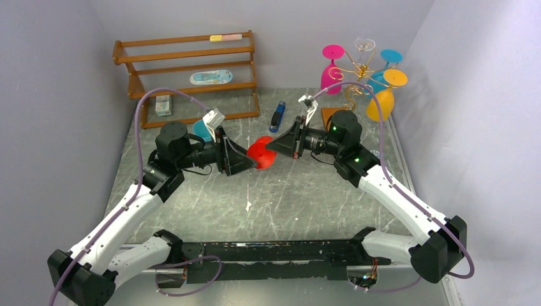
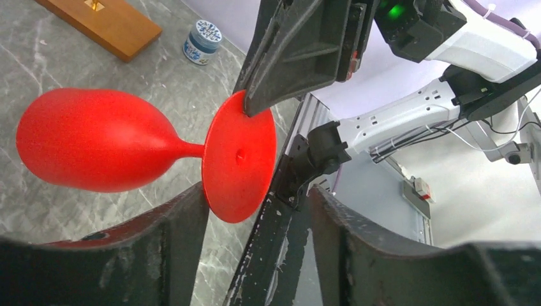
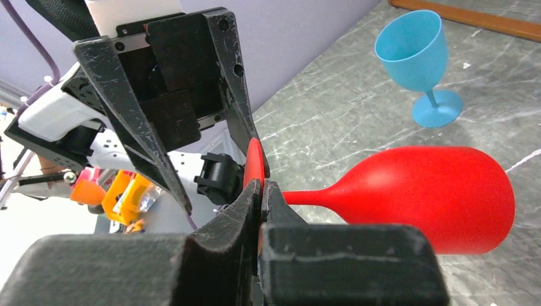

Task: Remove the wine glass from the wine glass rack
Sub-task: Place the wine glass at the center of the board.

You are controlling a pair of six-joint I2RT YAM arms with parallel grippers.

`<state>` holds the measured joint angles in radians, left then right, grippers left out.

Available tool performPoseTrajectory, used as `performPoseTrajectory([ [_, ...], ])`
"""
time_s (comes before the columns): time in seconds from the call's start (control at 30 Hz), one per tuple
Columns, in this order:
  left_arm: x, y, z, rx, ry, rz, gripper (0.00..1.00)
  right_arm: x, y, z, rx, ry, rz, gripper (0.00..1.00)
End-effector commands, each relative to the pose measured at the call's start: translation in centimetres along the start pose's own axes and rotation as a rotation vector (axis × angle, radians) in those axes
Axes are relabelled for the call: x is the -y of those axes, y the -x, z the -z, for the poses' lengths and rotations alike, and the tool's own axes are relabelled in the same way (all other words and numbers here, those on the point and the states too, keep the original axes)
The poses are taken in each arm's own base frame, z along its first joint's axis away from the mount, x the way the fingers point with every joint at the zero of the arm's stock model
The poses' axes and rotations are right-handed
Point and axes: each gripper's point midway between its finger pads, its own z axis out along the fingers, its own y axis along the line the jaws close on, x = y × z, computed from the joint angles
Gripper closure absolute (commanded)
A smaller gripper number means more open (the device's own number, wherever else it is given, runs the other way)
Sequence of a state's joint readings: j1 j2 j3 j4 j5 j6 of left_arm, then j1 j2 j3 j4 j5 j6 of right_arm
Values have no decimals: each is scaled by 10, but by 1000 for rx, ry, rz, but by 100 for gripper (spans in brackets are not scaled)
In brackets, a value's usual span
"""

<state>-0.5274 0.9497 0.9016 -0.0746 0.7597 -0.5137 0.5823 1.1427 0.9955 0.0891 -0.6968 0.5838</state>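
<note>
A red wine glass [image 1: 260,153] hangs upside down above the middle of the table, bowl [image 2: 96,146] below and round foot [image 2: 239,162] on top. My right gripper [image 1: 273,146] is shut on the rim of that foot [image 3: 254,162], with the bowl [image 3: 434,197] sticking out to the right in its view. My left gripper [image 2: 258,197] faces it, open, its two fingers either side of the foot's opposite edge. The wine glass rack [image 1: 357,70], gold wire on a wooden base [image 2: 108,19], stands at the back right.
Pink [image 1: 332,67], orange [image 1: 383,95], blue [image 1: 386,64] and clear [image 1: 365,44] glasses hang on the rack. A blue glass [image 3: 415,57] stands upright on the table by my left arm. A brown slatted shelf [image 1: 185,70] lines the back left; a blue object [image 1: 277,118] lies to the right of it.
</note>
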Motion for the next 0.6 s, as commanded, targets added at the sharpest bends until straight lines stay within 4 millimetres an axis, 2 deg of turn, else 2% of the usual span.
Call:
performPoseTrajectory([
  [0.0, 2, 4, -4, 23, -22, -5, 42, -10, 4, -2, 28, 52, 24, 100],
  [0.13, 1, 5, -4, 30, -13, -5, 55, -9, 0, -2, 18, 59, 18, 100],
  [0.27, -1, 5, -5, 33, -4, -2, 63, -11, -5, -4, 5, 92, 6, 100],
  [0.57, -6, 8, -5, 48, 23, -12, 89, -9, -12, -3, -8, 92, 11, 100],
])
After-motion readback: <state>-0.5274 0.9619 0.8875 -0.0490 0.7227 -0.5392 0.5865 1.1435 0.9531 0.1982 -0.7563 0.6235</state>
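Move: The wine glass lies roughly level in the air, bowl forward. The middle of its foot is about 3 cm to the left hand's right, 1 cm ahead and level; from the right hand, which already pinches the foot's far rim, it lies 3 cm left, 0 cm ahead and about 1 cm below. The blue wine glass stands some 22 cm ahead of the left hand, 18 cm left and 22 cm below. A blue-black tool lies about 33 cm ahead, 9 cm right and 31 cm below. Left hand eases about 1 cm forward, closing its fingers around the foot's rim; right hand keeps its pinch. ##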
